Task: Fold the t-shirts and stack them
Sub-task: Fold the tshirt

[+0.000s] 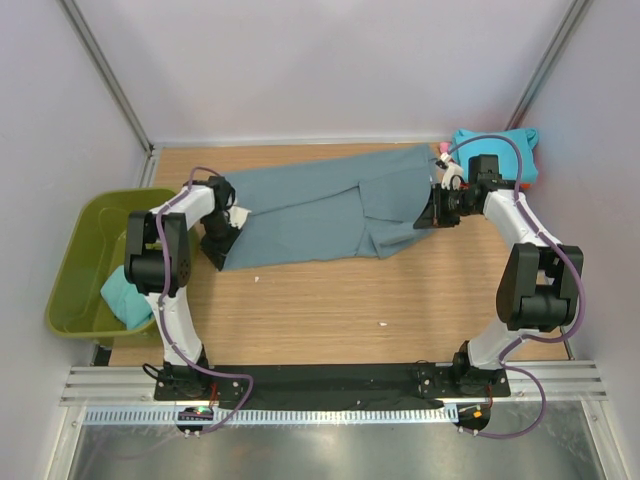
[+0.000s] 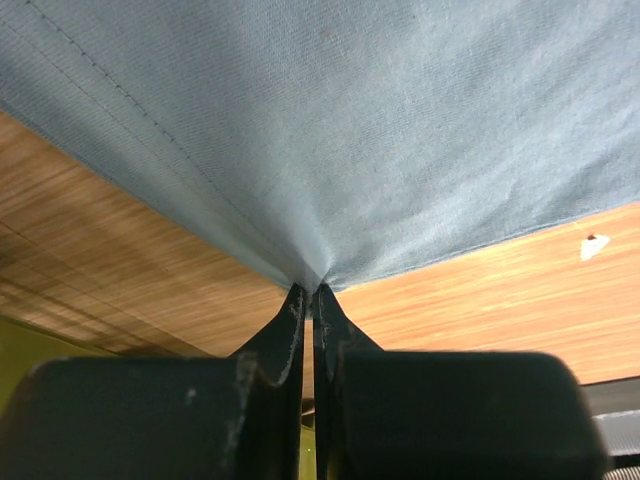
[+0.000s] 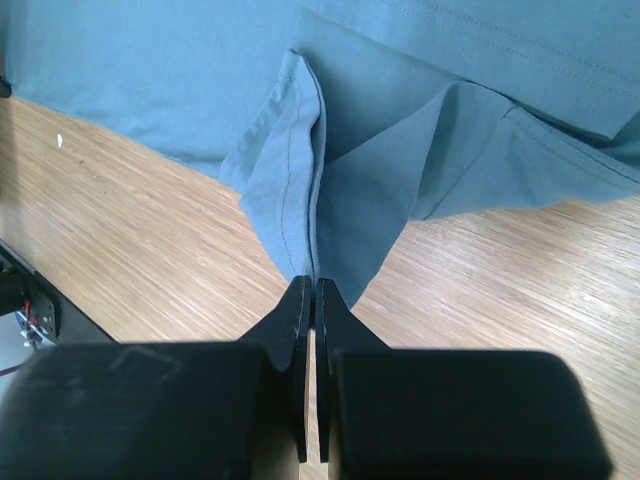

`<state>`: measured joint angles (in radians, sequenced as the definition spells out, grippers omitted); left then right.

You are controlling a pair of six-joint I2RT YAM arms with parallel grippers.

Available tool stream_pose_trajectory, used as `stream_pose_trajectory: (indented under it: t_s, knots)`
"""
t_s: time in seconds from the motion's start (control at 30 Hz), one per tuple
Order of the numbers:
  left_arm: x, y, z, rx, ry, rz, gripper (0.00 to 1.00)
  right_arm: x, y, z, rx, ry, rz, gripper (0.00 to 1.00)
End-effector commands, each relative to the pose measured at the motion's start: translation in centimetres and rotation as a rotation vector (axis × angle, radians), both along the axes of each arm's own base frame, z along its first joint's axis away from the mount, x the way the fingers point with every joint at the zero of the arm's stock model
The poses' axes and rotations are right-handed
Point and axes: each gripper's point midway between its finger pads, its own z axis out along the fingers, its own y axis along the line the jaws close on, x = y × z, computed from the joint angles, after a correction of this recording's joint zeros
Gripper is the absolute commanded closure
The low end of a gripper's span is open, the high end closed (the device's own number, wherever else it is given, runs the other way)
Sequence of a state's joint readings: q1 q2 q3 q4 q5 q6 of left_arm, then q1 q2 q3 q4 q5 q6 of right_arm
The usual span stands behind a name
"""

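Observation:
A large slate blue-grey t-shirt (image 1: 320, 212) lies stretched across the back of the table, partly folded lengthwise. My left gripper (image 1: 222, 243) is shut on its left corner; in the left wrist view the cloth (image 2: 330, 130) puckers into the closed tips of that gripper (image 2: 312, 292). My right gripper (image 1: 432, 212) is shut on the shirt's right edge, where folded layers (image 3: 330, 200) run into its tips (image 3: 314, 283). A turquoise t-shirt (image 1: 505, 150) with a bit of pink cloth (image 1: 441, 152) sits at the back right corner. Another turquoise t-shirt (image 1: 126, 296) lies in the tub.
An olive-green plastic tub (image 1: 85, 262) stands off the table's left edge. Bare wooden tabletop (image 1: 350, 310) stretches between the shirt and the arm bases. White walls close in the back and sides. A small white speck (image 1: 383, 323) lies on the wood.

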<state>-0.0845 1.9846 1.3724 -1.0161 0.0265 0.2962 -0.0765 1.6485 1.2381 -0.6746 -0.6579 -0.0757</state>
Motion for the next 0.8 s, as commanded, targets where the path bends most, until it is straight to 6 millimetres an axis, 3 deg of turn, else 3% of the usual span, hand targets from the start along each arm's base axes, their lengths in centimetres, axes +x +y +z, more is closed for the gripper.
stream_pose_trajectory:
  t_s: [0.0,0.4,0.77]
  knots:
    - [0.6,-0.6,2.8,-0.037,-0.05,0.009,1.0,1.5,-0.9,4.1,-0.052,-0.153,-0.003,0.99]
    - [4.3,-1.4,11.2,-0.081,-0.13,-0.033,1.0,5.3,-2.5,13.2,-0.182,-0.448,0.036,0.99]
    - [7.0,-1.9,12.9,-0.098,-0.16,-0.039,1.0,9.0,-3.1,16.3,-0.231,-0.579,0.057,0.99]
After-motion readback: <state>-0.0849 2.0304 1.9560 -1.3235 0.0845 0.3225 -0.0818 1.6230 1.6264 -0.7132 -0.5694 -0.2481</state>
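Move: The left hand, low at the t-shirt's near left corner, has the far left corner some 26 cm ahead, about 1 cm to its right and a centimetre below. The green bin's middle is roughly 27 cm to its left, level with it. The right hand holds cloth above the table; the far right corner lies about 27 cm ahead, 5 cm right and 12 cm down, the folded stack 25 cm ahead and 22 cm right. Still pinching the t-shirt's near corners, both hands rise some 13 cm and forward about 8 cm over it. ##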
